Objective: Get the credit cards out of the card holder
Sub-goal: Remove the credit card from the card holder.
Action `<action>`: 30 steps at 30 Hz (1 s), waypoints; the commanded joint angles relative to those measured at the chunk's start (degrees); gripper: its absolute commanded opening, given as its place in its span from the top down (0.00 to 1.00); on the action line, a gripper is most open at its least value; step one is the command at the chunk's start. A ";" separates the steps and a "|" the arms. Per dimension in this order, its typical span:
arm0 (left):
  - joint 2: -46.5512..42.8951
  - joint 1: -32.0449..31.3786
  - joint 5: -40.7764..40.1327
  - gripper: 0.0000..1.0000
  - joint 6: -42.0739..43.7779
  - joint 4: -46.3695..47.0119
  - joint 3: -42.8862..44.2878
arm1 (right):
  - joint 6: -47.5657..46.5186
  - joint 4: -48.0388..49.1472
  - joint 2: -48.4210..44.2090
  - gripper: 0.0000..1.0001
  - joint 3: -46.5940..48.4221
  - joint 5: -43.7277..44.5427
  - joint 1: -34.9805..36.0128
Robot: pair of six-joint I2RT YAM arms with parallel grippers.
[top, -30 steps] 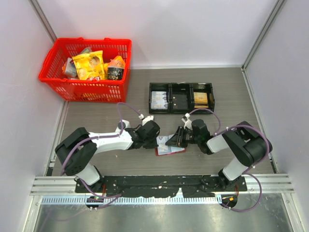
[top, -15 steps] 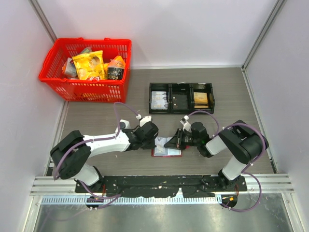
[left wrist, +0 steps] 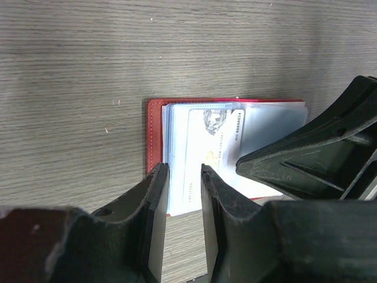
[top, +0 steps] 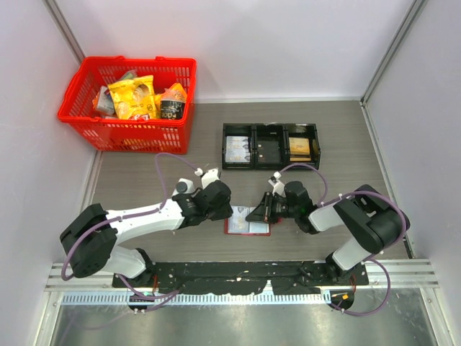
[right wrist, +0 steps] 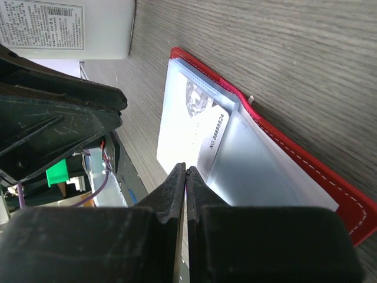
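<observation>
The red card holder (top: 248, 225) lies spread open on the table between my two grippers. In the left wrist view its red edge (left wrist: 154, 132) frames pale blue clear sleeves (left wrist: 277, 121), and a whitish credit card (left wrist: 203, 147) sticks partway out of one. My left gripper (left wrist: 184, 177) hovers over the holder's left edge, open by a narrow gap, with nothing between its fingers. My right gripper (right wrist: 185, 172) is shut, its tips down at the near edge of the credit card (right wrist: 185, 130) and sleeve (right wrist: 259, 168). Whether it pinches anything is hidden.
A black three-compartment tray (top: 270, 145) holding flat items stands behind the holder. A red basket (top: 130, 101) full of snack packets sits at the back left. The two grippers are close together over the holder (right wrist: 330, 186).
My left gripper has gone from shut to slightly open and its arm has shifted leftward. The right gripper has closed. The card holder has turned from tilted to squarer on the table.
</observation>
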 commanded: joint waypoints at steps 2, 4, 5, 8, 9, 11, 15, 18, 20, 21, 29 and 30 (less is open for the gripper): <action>-0.63 -0.06 -0.58 0.68 -0.72 2.74 0.04 | -2.58 -2.31 -2.34 0.92 1.90 1.05 0.25; 0.42 -0.15 0.21 0.68 -0.63 3.62 0.39 | -2.40 -2.49 -2.61 0.90 1.90 1.40 0.34; 1.30 -0.15 0.56 0.68 -0.46 3.80 0.74 | -2.40 -2.84 -2.70 0.88 1.81 1.84 0.34; 3.85 -0.15 1.62 0.70 0.33 4.24 1.79 | -2.49 -4.15 -4.18 0.84 1.73 3.07 0.34; 4.55 -0.15 2.14 0.71 0.60 4.33 2.15 | -2.67 -5.29 -4.54 0.83 1.73 3.86 0.34; 6.13 -0.06 2.67 0.74 0.95 4.50 2.67 | -3.45 -7.92 -6.47 0.79 1.99 5.35 0.34; 8.69 -0.06 3.46 0.81 1.13 4.50 2.77 | -6.18 -15.22 -10.86 0.74 3.13 8.78 0.25; 9.83 -0.15 4.43 0.86 0.69 4.68 2.15 | -6.80 -16.99 -11.05 0.72 3.57 8.96 0.34; 10.18 -0.15 4.70 0.89 0.25 4.86 1.71 | -6.27 -16.29 -10.17 0.72 3.49 8.53 0.34; 10.27 -0.06 4.70 0.91 0.07 4.86 1.54 | -6.10 -15.85 -9.38 0.72 3.31 8.44 0.34; 11.59 -0.15 4.96 0.96 -0.46 4.68 0.83 | -5.04 -18.39 -10.95 0.71 1.99 13.27 0.42; 11.85 -0.15 5.05 0.97 -0.46 4.51 0.92 | -5.39 -19.79 -12.18 0.71 1.99 14.23 0.34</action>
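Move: The credit card, still sleeved in the open card holder, lies about 4 cm right of the left hand, 1 cm ahead and 5 cm below. The holder's middle is some 6 cm right of that hand, level fore and aft; the black case is about 12 cm right and 20 ahead; the white bottle some 12 cm left and 5 ahead. From the right hand the card is about 3 cm left, 1 cm ahead, just below. Lower the left gripper about 3.5 cm onto the sleeve's left edge while shutting its parted fingers, and carry on some 2 cm right towards the card. Meanwhile draw the right gripper about 2 cm right and slightly forward, lifting briefly and settling again, opening its nearly shut fingers to roughly a quarter beside the card's right edge, tips dipping some 10 degrees. ##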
